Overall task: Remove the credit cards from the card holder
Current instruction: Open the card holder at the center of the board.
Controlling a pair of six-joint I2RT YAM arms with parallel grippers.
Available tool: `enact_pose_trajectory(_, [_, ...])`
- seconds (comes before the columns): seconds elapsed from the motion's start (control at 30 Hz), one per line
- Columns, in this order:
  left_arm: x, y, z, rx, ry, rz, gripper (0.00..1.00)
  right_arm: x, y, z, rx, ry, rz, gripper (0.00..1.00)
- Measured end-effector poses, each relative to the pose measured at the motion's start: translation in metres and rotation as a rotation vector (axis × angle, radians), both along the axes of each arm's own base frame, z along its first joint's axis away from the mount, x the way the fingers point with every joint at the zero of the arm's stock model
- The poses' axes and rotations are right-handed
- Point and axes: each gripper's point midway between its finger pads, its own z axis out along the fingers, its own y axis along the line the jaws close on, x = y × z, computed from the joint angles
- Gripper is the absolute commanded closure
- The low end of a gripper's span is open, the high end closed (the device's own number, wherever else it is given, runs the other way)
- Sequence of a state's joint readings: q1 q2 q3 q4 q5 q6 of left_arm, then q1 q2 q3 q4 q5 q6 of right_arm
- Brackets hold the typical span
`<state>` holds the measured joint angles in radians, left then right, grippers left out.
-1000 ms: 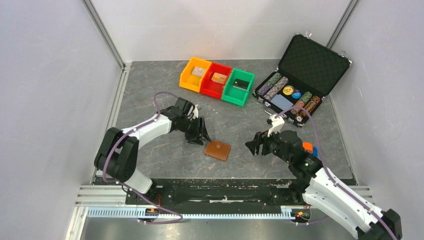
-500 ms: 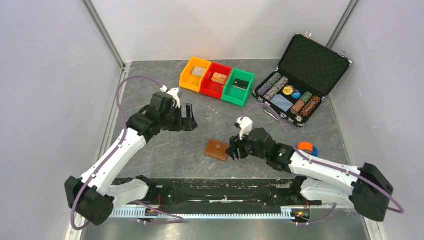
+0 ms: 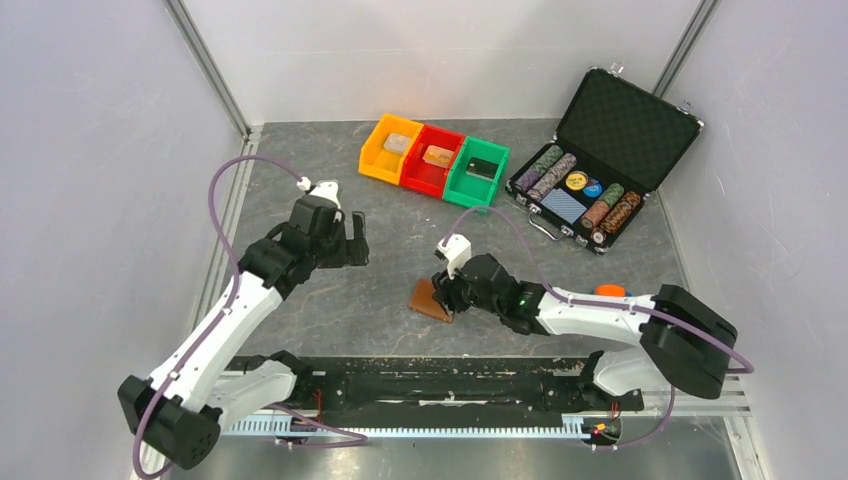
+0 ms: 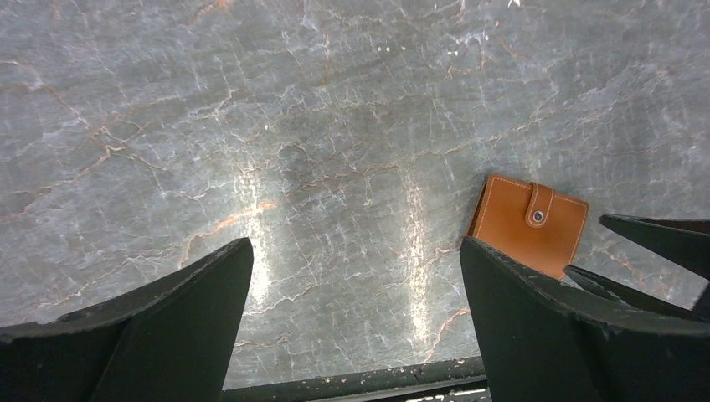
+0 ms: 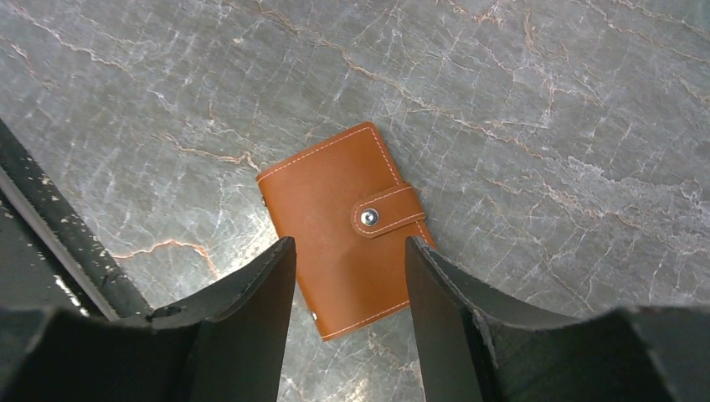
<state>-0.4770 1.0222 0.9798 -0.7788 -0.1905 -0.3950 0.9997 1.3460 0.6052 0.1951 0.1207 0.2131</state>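
The card holder (image 5: 343, 226), a brown leather wallet snapped shut by its tab, lies flat on the grey marbled table near the front edge (image 3: 426, 299). The credit cards are hidden inside it. My right gripper (image 5: 350, 243) hangs open just over the holder, one finger above each long edge, and covers the holder's right part in the top view (image 3: 447, 293). My left gripper (image 3: 352, 240) stands wide open and empty to the holder's left, well apart from it. In the left wrist view (image 4: 356, 243) the holder (image 4: 527, 224) shows beyond the right finger.
Orange (image 3: 390, 148), red (image 3: 432, 158) and green (image 3: 478, 172) bins stand in a row at the back, each holding a small flat item. An open black chip case (image 3: 600, 160) sits at the back right. The black front rail (image 5: 50, 226) runs just beside the holder.
My left gripper has opened wide and pulled back left, away from the holder. My right gripper has swung left over the holder, its jaws narrowing. The holder has stayed put.
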Motion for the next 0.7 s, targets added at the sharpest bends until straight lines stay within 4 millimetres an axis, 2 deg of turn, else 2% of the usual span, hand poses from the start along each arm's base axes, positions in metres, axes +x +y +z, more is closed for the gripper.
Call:
enact_pose_trajectory(0.2, [-0.003,0.005,0.016,-0.021,-0.064,0.011,0.00,0.006,0.006,-0.015,-0.051,-0.049,0.055,0.45])
enact_pose_trajectory(0.4, [-0.003,0.005,0.015,-0.019,-0.064,0.012,0.00,0.008,0.005,-0.036,-0.120,-0.056,0.081,0.44])
enact_pose_trajectory(0.7, [-0.003,-0.001,0.010,-0.029,-0.040,-0.007,0.00,0.013,0.007,-0.048,-0.143,-0.101,0.083,0.51])
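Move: The card holder lies almost under the right hand, roughly 1 cm ahead of it, 1 cm to its left and 7 cm below, with the snap strap on its far edge. The green bin stands some 27 cm ahead and 7 cm to the right of that hand, the red bin about 30 cm ahead and 2 cm to its left. From the left hand the card holder is about 18 cm to the right, 2 cm back and 16 cm down. Down goes the right hand, nearly straight, by about 5 cm towards the snap strap of the card holder, easing to a stop close over it. On the way the wrist rolls some 10 degrees about the line of the fingers, counter-clockwise seen from behind the hand. The fingers stay about half open, astride the strap; contact can't be seen. ##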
